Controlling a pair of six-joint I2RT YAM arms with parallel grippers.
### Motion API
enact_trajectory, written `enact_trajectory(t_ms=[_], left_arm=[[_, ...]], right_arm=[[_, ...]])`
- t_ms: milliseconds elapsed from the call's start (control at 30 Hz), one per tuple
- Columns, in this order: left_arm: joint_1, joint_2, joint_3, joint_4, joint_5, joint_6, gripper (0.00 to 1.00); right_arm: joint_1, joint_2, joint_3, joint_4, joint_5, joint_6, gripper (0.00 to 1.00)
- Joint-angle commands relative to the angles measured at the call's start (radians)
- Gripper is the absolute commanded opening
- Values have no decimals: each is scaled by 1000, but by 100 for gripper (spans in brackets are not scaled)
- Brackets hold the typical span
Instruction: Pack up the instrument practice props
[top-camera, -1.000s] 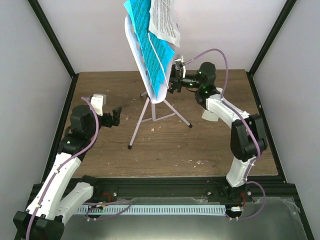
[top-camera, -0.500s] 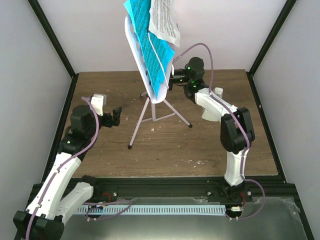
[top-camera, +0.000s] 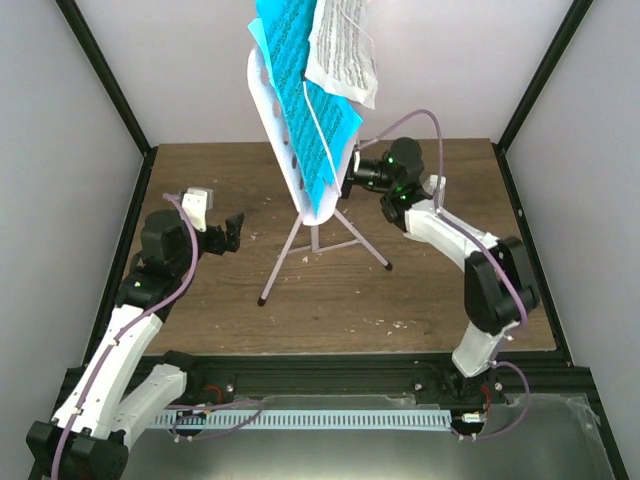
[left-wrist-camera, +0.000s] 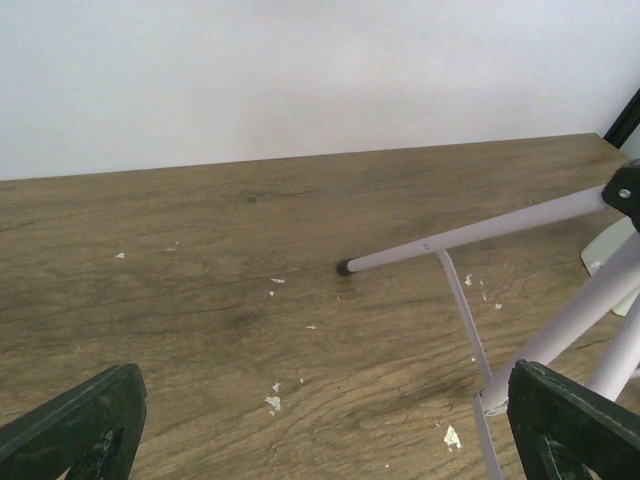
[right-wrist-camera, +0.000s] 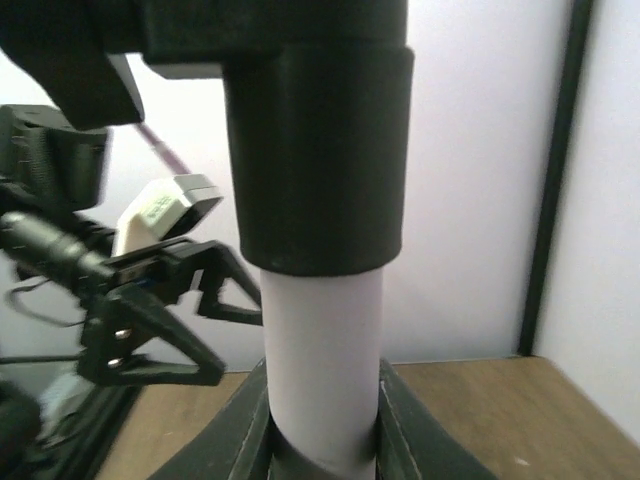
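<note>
The pale music stand (top-camera: 290, 150) stands mid-table on thin tripod legs (top-camera: 290, 250). The teal booklet (top-camera: 305, 90) lies open on its desk, with a white sheet-music page (top-camera: 345, 50) hanging off the top. My right gripper (top-camera: 350, 175) is shut on the stand's pole just under the desk. In the right wrist view the pale pole (right-wrist-camera: 322, 370) sits between the fingers below a black collar (right-wrist-camera: 318, 140). My left gripper (top-camera: 232, 232) is open and empty, left of the legs, which show in the left wrist view (left-wrist-camera: 470, 235). The metronome is not clearly visible.
Black frame posts (top-camera: 105, 75) and white walls close in the wooden table (top-camera: 200, 180) on three sides. Small paper scraps (left-wrist-camera: 272, 402) lie on the wood. A pale object (left-wrist-camera: 607, 258) shows at the left wrist view's right edge, behind the legs.
My right gripper has closed in on the stand's pole. The stand, with booklet and page, has shifted slightly right and toward me. The left arm has not moved.
</note>
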Motion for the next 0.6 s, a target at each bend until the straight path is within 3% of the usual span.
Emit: enact_trajectory(t_ms=[0,100,200,567], left_arm=[[-5,-2,-1,3,5,13,100],[-4,-2,2,3,9,13,100],[-3,-2,3,4,11,13,100],[-4,-9,3,1,9,13,100]], right_arm=[[55,-212,-163,-98,452,-177,1],[70,-307,-264,-52,746,-174,1],[80,-336,-284,-74,946,-152,1],[248,-198,-125,-72,1363,-226,1]])
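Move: The right hand already grips the music stand's pole, with the black collar some 7 cm straight above the fingers. The stand's near left foot is about 14 cm left, 12 cm back and 37 cm below. The metronome stands roughly 28 cm right, 5 cm ahead and 29 cm below. From the idle left hand, the gripped pole is about 20 cm right, 8 cm ahead and 9 cm higher. Keeping the pole pinched, the right hand swings clockwise some 55 degrees, carrying it about 5 cm right and forward. ##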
